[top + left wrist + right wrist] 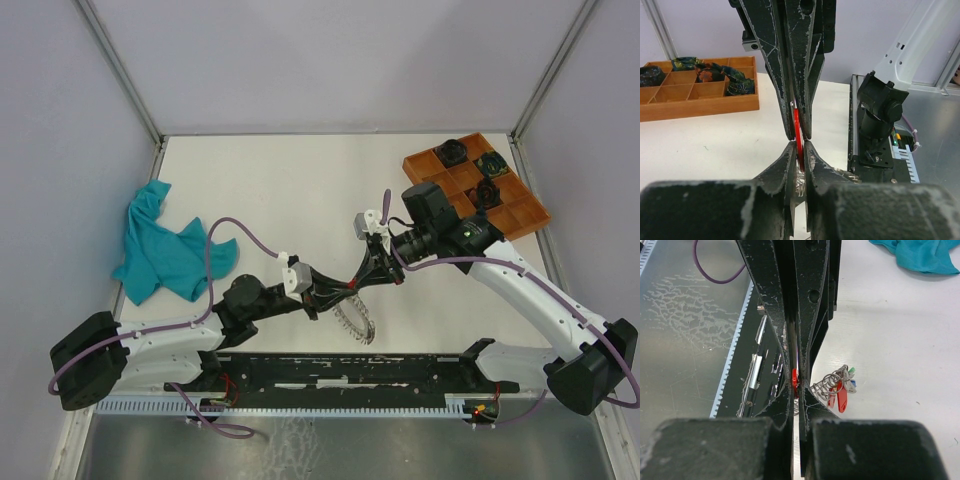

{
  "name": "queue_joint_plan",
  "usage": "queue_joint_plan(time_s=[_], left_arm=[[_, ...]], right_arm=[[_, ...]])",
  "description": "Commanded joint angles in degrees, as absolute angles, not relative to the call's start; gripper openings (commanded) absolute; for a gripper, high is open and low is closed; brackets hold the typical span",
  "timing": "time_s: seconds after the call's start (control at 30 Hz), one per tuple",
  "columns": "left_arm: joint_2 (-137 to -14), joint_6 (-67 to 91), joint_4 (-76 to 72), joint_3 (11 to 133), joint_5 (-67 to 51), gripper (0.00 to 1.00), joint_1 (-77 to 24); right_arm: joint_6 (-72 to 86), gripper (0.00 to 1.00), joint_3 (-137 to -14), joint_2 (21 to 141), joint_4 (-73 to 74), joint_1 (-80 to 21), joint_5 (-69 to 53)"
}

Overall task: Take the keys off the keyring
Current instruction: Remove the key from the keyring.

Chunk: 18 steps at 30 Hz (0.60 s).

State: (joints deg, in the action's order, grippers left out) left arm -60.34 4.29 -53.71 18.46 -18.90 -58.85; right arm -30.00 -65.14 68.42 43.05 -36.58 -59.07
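A red-tagged key (pixel 796 124) is pinched from both ends above the table. My left gripper (pixel 799 146) comes up from below with its jaws narrow around the red tag and silver metal behind it. My right gripper (pixel 799 136) meets it tip to tip from above, shut on the same red tag (pixel 794 380). The top view shows the two grippers (pixel 345 291) (pixel 362 278) meeting at the table's middle. The coiled keyring (pixel 822 385) (pixel 352 318) hangs just beneath them. It carries more keys with red (pixel 841 399), green (pixel 852 370) and blue (pixel 854 384) tags.
An orange compartment tray (pixel 478 185) (pixel 695 95) with dark items sits at the back right. A teal cloth (pixel 165 250) (pixel 922 255) lies at the left. The arms' black mounting rail (pixel 340 370) runs along the near edge.
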Motion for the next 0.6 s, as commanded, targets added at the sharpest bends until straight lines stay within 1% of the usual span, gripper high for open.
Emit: queue_joint_plan(time_s=[0.0, 0.07, 0.13, 0.3, 0.4, 0.57], left_arm=[[-58.9, 6.0, -57.0, 18.2, -15.4, 0.22, -58.4], [-58.6, 6.4, -57.0, 18.0, -14.4, 0.26, -58.4], [-58.2, 6.6, -57.1, 17.6, -13.8, 0.28, -58.4], [-57.5, 6.9, -57.0, 16.9, -12.9, 0.29, -58.4], [-56.9, 7.2, -56.9, 16.5, -12.6, 0.35, -58.4], [-55.7, 7.9, -55.8, 16.1, -12.5, 0.40, -58.4]], right_arm=[[-26.5, 0.01, -66.4, 66.8, 39.3, -36.5, -60.6], [-26.1, 0.01, -66.1, 66.8, 38.8, -36.5, -60.3], [-25.8, 0.00, -66.0, 66.9, 38.5, -36.5, -60.3], [-25.3, 0.01, -65.8, 66.9, 37.9, -36.6, -60.4], [-25.1, 0.01, -65.7, 66.9, 37.7, -36.5, -60.4], [-24.2, 0.01, -65.4, 67.0, 36.9, -36.6, -60.7]])
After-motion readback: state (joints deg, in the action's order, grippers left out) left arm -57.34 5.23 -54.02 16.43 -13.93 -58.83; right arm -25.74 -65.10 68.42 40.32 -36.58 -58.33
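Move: Just off the left fingertips, about 1 cm to their right, is the middle of the red key, which bridges the two grippers; it lies some 1 cm to the right hand's left, level with it front to back. The keyring hangs beneath, its middle about 7 cm below the left hand, 3 cm back and 1 cm right. The other keys hang roughly 3 cm ahead of the left hand and 4 cm lower, straight below sideways. Opening its nearly shut fingers to well under half their range, the left hand lets go of its end of the red key and eases about 1 cm left and 1 cm forward, turning some 5 degrees counter-clockwise. The right fingers stay shut on the key, holding it nearly in place as that hand drifts barely half a centimetre. ##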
